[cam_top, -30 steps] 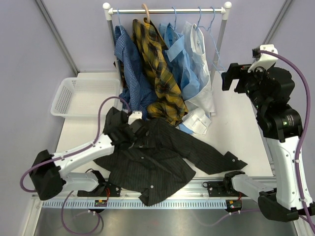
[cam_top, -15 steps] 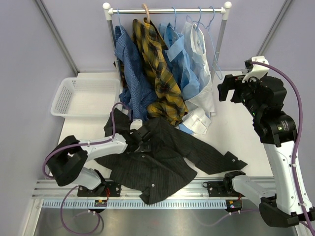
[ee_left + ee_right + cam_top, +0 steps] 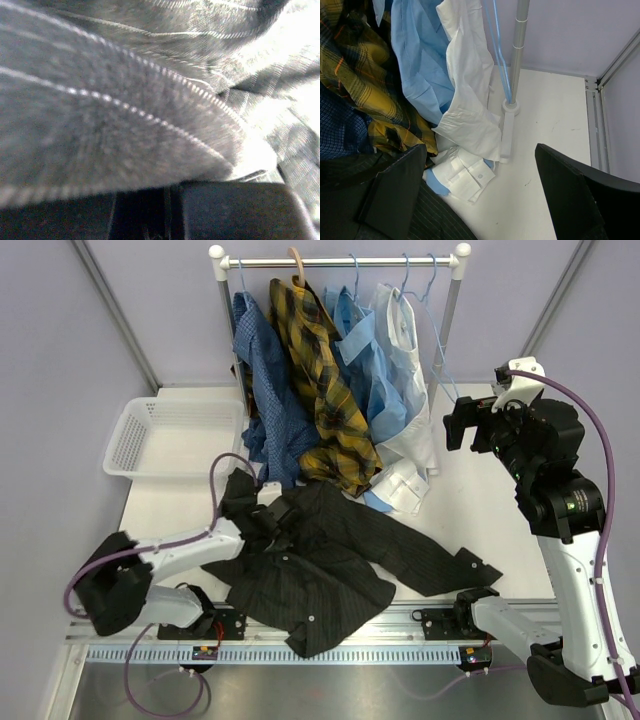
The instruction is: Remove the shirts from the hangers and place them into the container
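A black pinstriped shirt (image 3: 320,560) lies spread on the table near the front edge. My left gripper (image 3: 266,521) is shut on a fold of it near the collar. The left wrist view is filled with its striped cloth (image 3: 125,100) over two dark fingers (image 3: 230,210). Dark blue check (image 3: 265,380), yellow plaid (image 3: 320,380), light blue (image 3: 370,370) and white (image 3: 410,370) shirts hang on light-blue and tan hangers (image 3: 432,300) from the rail. The white container (image 3: 118,445) stands at the left. My right gripper (image 3: 462,425) is raised and open near the rail's right post, with nothing between its fingers (image 3: 395,195).
The white-and-metal clothes rail (image 3: 340,260) spans the back, and its right post and foot (image 3: 507,130) stand close to my right gripper. White cuffs (image 3: 465,172) trail on the table beside the black shirt. A metal rail (image 3: 330,650) runs along the near edge.
My left gripper has gone from open to shut on the black shirt and has shifted slightly on it. The right arm has come down and a little left.
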`<state>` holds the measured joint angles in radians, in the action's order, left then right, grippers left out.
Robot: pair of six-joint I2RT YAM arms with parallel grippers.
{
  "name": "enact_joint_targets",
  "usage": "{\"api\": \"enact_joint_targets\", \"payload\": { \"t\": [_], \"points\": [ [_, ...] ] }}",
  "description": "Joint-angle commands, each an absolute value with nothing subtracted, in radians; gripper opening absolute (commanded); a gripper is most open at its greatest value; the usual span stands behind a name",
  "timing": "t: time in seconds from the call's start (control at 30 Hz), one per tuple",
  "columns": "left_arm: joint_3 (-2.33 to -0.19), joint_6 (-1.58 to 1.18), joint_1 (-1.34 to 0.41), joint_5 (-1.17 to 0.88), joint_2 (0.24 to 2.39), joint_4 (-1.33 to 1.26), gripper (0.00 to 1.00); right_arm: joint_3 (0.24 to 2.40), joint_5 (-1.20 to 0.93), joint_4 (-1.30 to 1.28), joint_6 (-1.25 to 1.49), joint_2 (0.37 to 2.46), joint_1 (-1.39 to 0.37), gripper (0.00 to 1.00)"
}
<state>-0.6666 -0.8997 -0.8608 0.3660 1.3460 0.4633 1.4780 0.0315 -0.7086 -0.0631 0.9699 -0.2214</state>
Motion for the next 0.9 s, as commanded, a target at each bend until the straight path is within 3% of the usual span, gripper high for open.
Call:
{"api": "enact_joint_targets", "payload": {
  "t": [0.0,0.27,0.53,0.87],
  "points": [
    [-0.756,-0.92,-0.839,0.4,1.113,0.682,0.0,1.509,0.005,-0.718,-0.094,0.962,-0.219,1.0],
    [-1.051,-0.756,-0.563,0.606,0.89,1.049,0.0,1.571,-0.026,-0.724,-0.091,0.972,-0.219,0.99],
    [-1.294,-0.577,-0.339,0.725,0.887,1.085,0.0,1.605,-0.083,-0.73,-0.068,0.98,-0.219,0.99],
    [-1.732,-0.439,-0.291,0.893,1.032,1.043,0.0,1.56,-0.212,-0.693,-0.006,0.979,-0.221,1.0]
  ]
}}
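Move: The dark pinstriped shirt is already pinched in the left hand, low over the table; the white container it is bound for stands about 22 cm ahead and 25 cm to the left, nearly level. Nearer the way up hang the blue checked shirt, some 22 cm ahead and 3 cm left, and the yellow plaid shirt, equally far out and 6 cm right, both about 18 cm higher. From the right hand the container lies roughly 63 cm left, 13 cm ahead, 35 cm below. The pinstriped shirt, still pinched in the shut left fingers, is hauled quickly off the spread heap, first almost straight up, then up and to the left, about 37 cm up and 23 cm across, until the hand is nearly in line with the container sideways. Meanwhile the fingertips tilt upward and swing counter-clockwise. The empty, open right hand eases a few centimetres up and left, turning slightly counter-clockwise. ##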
